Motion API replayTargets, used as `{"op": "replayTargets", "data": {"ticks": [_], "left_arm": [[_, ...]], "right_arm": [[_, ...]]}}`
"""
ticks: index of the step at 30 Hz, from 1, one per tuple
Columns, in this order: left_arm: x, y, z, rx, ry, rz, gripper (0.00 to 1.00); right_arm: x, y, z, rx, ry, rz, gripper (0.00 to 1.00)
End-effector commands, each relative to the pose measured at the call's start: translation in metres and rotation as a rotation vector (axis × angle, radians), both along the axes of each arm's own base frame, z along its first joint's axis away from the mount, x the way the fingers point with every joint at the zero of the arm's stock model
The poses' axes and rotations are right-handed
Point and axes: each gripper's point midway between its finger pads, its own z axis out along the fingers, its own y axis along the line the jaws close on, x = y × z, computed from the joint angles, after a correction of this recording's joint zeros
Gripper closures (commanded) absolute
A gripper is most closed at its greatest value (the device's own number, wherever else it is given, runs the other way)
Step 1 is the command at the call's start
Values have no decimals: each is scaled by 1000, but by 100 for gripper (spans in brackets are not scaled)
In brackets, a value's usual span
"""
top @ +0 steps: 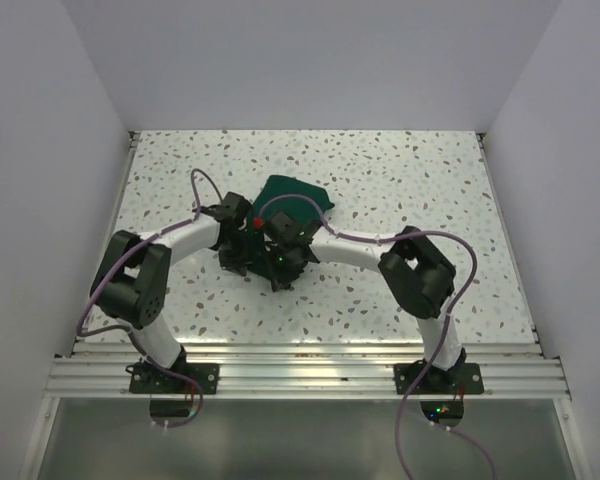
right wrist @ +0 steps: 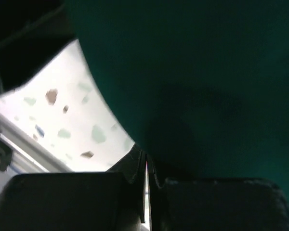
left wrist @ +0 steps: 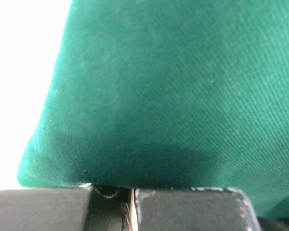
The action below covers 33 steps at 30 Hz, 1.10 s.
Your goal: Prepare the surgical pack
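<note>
The surgical pack (top: 295, 203) is a dark green drape, bunched up at the middle of the speckled table (top: 410, 170). Both arms reach inward and meet at its near edge. My left gripper (top: 242, 226) is at the bundle's left side and my right gripper (top: 278, 234) is just beside it. In the left wrist view the green fabric (left wrist: 173, 91) fills the frame down to the shut jaws (left wrist: 130, 188), and the fingertips are buried in it. In the right wrist view the drape (right wrist: 197, 72) hangs from the shut jaws (right wrist: 147, 161).
White walls enclose the table on the left, back and right. A metal rail (top: 300, 372) carrying both arm bases runs along the near edge. Purple cables (top: 205, 185) loop off each arm. Speckled tabletop (right wrist: 62, 115) shows beneath the drape.
</note>
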Motion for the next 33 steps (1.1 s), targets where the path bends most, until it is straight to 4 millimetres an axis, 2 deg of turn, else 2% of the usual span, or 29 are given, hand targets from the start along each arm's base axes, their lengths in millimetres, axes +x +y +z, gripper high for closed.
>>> {"op": "replayTargets", "data": {"ticks": [1,3,6,8,10,13,14,16,17,18,19,20,21,22,23,24,27,30,33], "left_arm": [[41,-10,4,-32,-99,-14,100],[54,-13,3,-37,-106,-18,100],[74,-16,8,-54,-127,-33,100],[87,-16,13,-49,-147,-35,100],[89,-15,17,-57,-147,-38,100],[79,-18,29,-97,-160,-37,97],[66,-17,35,-118,-164,-33,88],[51,-18,44,-158,-176,-10,83],[34,-16,54,-191,-197,-6,80],[27,-17,60,-213,-208,14,78],[19,-15,65,-228,-223,22,74],[6,-15,77,-266,-259,28,65],[1,-13,84,-277,-283,30,58],[-3,-11,88,-284,-304,36,29],[-10,-9,98,-301,-346,35,1],[-11,-9,103,-310,-374,34,0],[-16,-8,112,-334,-415,36,0],[-18,-7,114,-352,-438,60,0],[-23,-9,115,-399,-466,84,0]], "right_arm": [[47,-13,2,-32,-39,-75,100],[65,-18,4,-17,-34,-98,100],[81,-21,7,-8,-40,-96,100],[81,-24,2,-35,-38,-64,100],[79,-21,6,-18,-32,-40,100],[68,-21,20,19,-23,-28,100],[65,-21,37,43,-38,-35,100],[48,-26,48,53,-28,-33,100],[43,-29,56,62,-32,-34,100],[31,-35,72,82,-46,-30,100],[25,-41,78,83,-45,-37,98],[17,-53,75,65,-30,-54,95],[16,-61,88,70,-62,-74,92],[13,-72,89,44,-62,-93,79],[13,-80,87,24,-63,-118,70],[16,-94,81,-17,-76,-148,57],[23,-122,67,-121,-91,-228,1],[20,-144,49,-183,-37,-315,1],[12,-151,39,-147,10,-364,1]]}}
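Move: Both hands, shut low on the near edge of the folded green pack, have it in front of them. Its middle lies about 9 cm ahead of the left hand and 11 cm to its right; from the right hand, about 14 cm ahead and 1 cm to the right, all roughly at fingertip height. The pack's far edge is some 19 cm ahead and 17 cm right of the left hand. Nothing else stands near. Forward and level along the table both hands go together, some 7 to 8 cm, still holding the pack's near edge and driving it away from the base. Then both open wide and back off up and away: the left back and up about 10 cm, fingertips tilting forward and right, the right back, up and well out to the right, sinking again at the end. ##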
